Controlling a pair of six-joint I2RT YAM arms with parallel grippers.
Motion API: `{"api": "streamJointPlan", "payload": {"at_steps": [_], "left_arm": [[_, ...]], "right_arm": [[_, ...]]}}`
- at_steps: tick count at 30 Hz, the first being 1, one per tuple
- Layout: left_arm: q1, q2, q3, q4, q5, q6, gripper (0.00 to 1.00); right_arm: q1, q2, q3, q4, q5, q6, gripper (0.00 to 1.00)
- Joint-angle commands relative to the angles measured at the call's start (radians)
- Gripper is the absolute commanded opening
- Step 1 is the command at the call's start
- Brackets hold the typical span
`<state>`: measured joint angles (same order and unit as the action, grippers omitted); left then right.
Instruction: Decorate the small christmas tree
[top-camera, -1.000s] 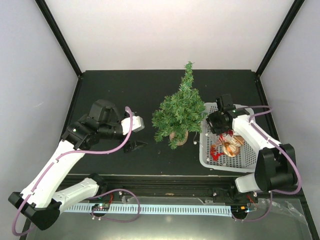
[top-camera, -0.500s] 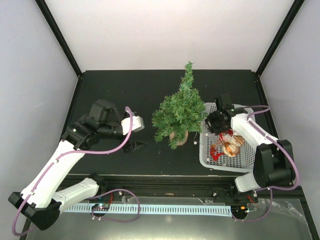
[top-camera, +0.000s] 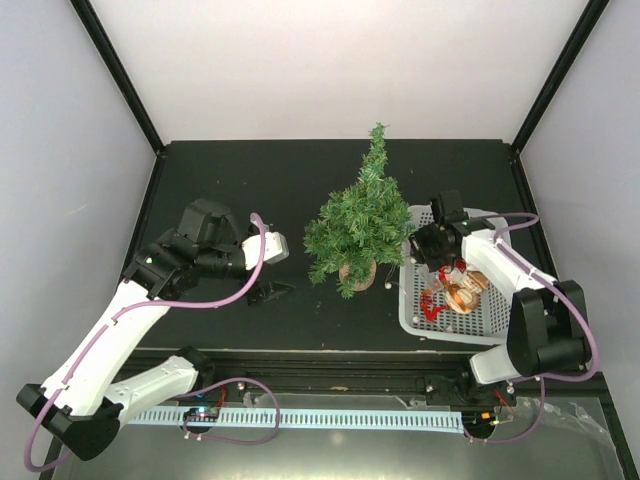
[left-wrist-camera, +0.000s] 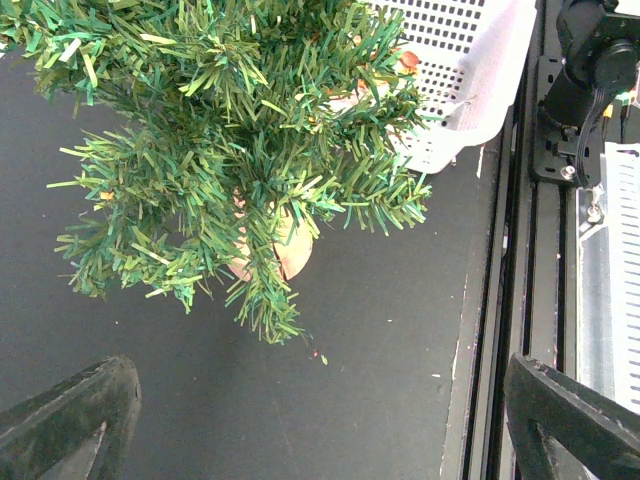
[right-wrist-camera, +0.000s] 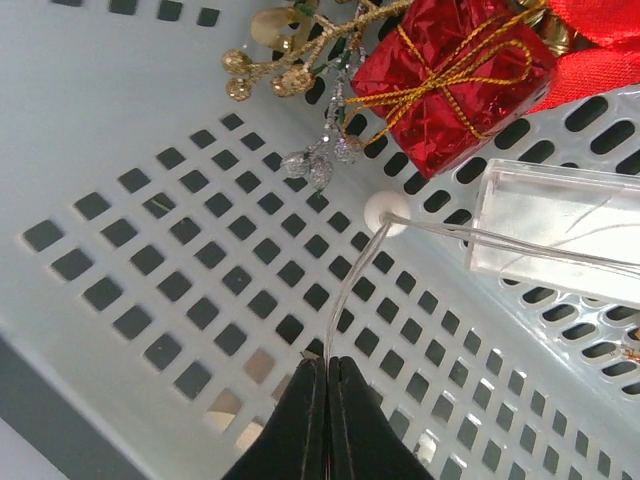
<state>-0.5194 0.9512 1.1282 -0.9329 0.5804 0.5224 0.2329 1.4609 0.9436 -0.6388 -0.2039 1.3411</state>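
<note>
The small christmas tree (top-camera: 360, 225) stands mid-table on its tan wooden base (left-wrist-camera: 285, 250), its branches (left-wrist-camera: 230, 130) bare of ornaments as far as I can see. Just right of it is the white basket (top-camera: 410, 320). My right gripper (right-wrist-camera: 327, 365) is down inside the basket, shut on a thin clear wire (right-wrist-camera: 350, 290) that leads to a white bead (right-wrist-camera: 387, 212) and a clear plastic box (right-wrist-camera: 560, 230). A red foil gift ornament (right-wrist-camera: 450, 70) and a gold berry sprig (right-wrist-camera: 260, 60) lie beyond. My left gripper (left-wrist-camera: 320, 440) hangs wide open left of the tree, holding nothing.
The basket's perforated floor (right-wrist-camera: 150, 250) and wall surround my right fingers. Red and gold ornaments (top-camera: 455, 290) fill the basket's near half. A metal rail (left-wrist-camera: 555, 120) runs along the table's near edge. Black frame posts (top-camera: 120, 75) stand at the back corners.
The right gripper's jaws have closed onto the clear wire in the basket, and that arm shifted slightly. The left arm and the tree have not moved.
</note>
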Motion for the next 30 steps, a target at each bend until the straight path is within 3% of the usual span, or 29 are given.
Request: {"api": "streamJointPlan", "payload": {"at_steps": [1, 10, 21, 30], "left_arm": [[-0.008, 0.001, 0.01, 0.007, -0.001, 0.001, 0.99], [-0.008, -0.007, 0.066, -0.055, -0.03, 0.03, 0.99], [-0.008, -0.052, 0.215, -0.155, -0.046, 0.061, 0.99], [-0.012, -0.032, 0.347, -0.237, -0.005, 0.098, 0.99]], "right_arm": [[-0.006, -0.076, 0.005, -0.018, 0.034, -0.008, 0.01], [-0.005, -0.283, 0.054, -0.075, 0.127, -0.078, 0.01], [-0.005, -0.539, 0.102, -0.051, 0.124, -0.299, 0.01], [-0.004, -0.677, 0.231, -0.033, 0.003, -0.53, 0.01]]}}
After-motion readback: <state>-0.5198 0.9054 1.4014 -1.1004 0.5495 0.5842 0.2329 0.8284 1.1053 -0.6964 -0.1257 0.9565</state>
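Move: The thin wire with white balls is already pinched in the right hand, low inside the basket near its left wall. From that hand the tree stands about 15 cm to the left and 6 cm nearer the base, its middle some 12 cm higher. The red gift box lies roughly 7 cm right and 4 cm back, the orange bow about 9 cm right and 9 back, both about level with the fingertips. From the left hand, the tree is some 15 cm right, 5 cm ahead and 10 cm lower. The wire with white balls is drawn up out of the basket by the right hand, fingers still shut on it, some 25 cm almost straight up and gathering speed, easing back about 4 cm late on while the fingers swing from pointing down to pointing mostly forward, about 50 degrees. The left hand, empty and wide open, rises about 8 cm and draws slightly back and left from the tree, its fingertips tipping up about 10 degrees. ##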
